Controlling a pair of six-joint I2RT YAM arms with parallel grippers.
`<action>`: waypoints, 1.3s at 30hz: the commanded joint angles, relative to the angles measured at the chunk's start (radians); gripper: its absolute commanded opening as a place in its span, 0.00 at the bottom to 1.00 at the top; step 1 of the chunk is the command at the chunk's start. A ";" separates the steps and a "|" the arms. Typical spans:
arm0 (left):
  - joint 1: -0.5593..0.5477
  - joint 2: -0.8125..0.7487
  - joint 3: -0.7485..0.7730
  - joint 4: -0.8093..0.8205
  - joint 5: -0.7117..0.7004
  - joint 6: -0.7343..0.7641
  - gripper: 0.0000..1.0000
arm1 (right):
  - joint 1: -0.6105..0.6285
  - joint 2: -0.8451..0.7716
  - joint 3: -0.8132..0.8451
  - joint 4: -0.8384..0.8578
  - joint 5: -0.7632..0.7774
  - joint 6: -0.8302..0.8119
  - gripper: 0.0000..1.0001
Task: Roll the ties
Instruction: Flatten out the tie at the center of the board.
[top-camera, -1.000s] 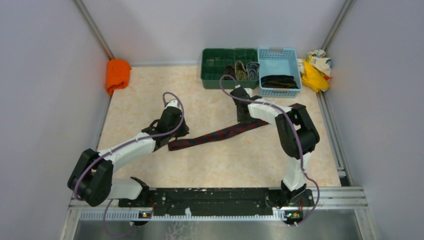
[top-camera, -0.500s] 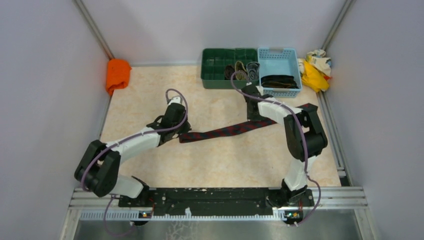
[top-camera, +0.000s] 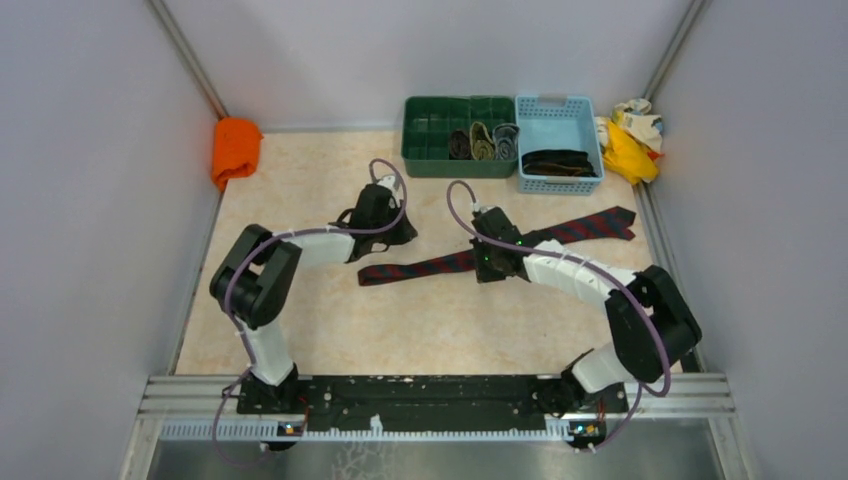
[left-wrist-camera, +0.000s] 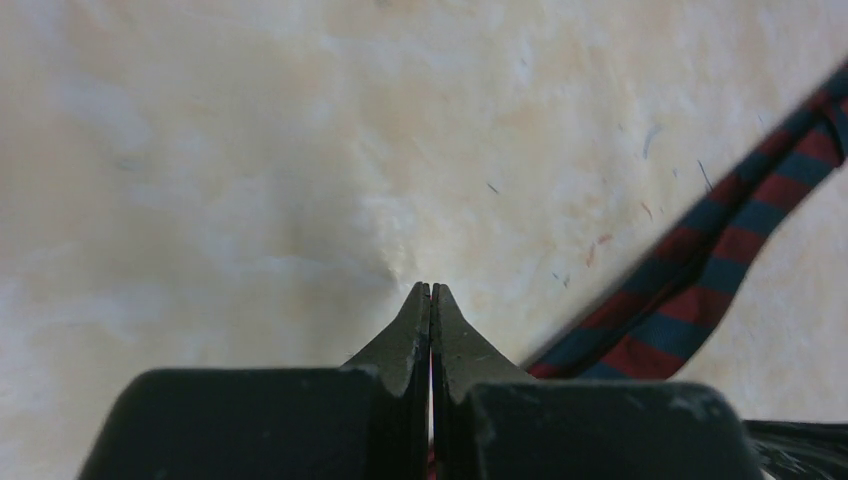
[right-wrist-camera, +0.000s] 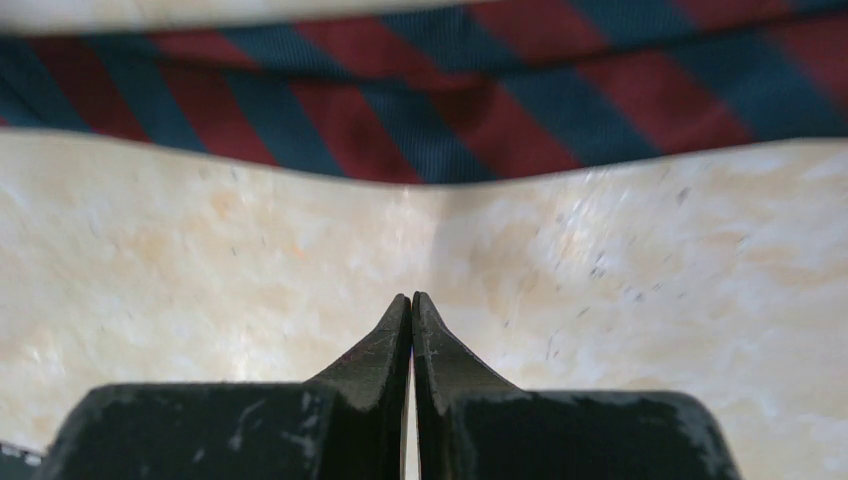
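Note:
A dark red and navy tie (top-camera: 420, 266) lies flat on the table, its narrow end at the left and its wide pointed end at the right. It also shows in the left wrist view (left-wrist-camera: 720, 270) and the right wrist view (right-wrist-camera: 430, 90). My left gripper (top-camera: 405, 238) (left-wrist-camera: 431, 287) is shut, just above the tie's narrow part, with nothing pinched at its tips. My right gripper (top-camera: 485, 265) (right-wrist-camera: 411, 296) is shut at the tie's middle. Its tips are a little above bare table beside the tie's edge. Three rolled ties (top-camera: 482, 143) sit in the green bin (top-camera: 412, 150).
A light blue basket (top-camera: 558, 101) holding dark ties (top-camera: 558, 162) stands right of the green bin. An orange cloth (top-camera: 235, 148) lies at the far left wall. Yellow-and-cream rags (top-camera: 630, 135) lie at the far right. Metal rails edge the table.
The tie slid right, then stayed put. My left gripper left the narrow end and moved up and right. My right gripper moved down-left along the tie, uncovering the wide end.

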 joint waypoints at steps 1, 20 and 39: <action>0.001 0.054 -0.053 0.210 0.298 -0.021 0.00 | 0.018 -0.088 -0.097 0.117 -0.159 0.069 0.00; 0.006 0.081 -0.170 0.125 0.188 -0.024 0.00 | -0.005 0.175 0.001 0.165 -0.082 0.077 0.00; 0.014 0.005 -0.234 0.055 0.076 -0.055 0.00 | -0.058 0.231 0.157 0.105 -0.110 -0.023 0.00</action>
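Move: The strip of tie I want lies about 5 cm back and 1 cm right of my left hand, some 4 cm below. From my right hand, its part of the strip is roughly 5 cm ahead, 1 cm left and 5 cm down. The tie's folded left end is about 9 cm left and 7 cm back of my left hand; its wide right end is some 23 cm right and 15 cm ahead of my right hand. Both grippers stay shut. I bring my left hand back about 4 cm and down 3 onto the tie's far edge, then hold it there. My right hand sinks while pulling back 4 cm clear of the strip's near side, then sweeps forward about 9 cm, low over the board and slightly left, until its fingertips meet the near edge, pushing it straight. ##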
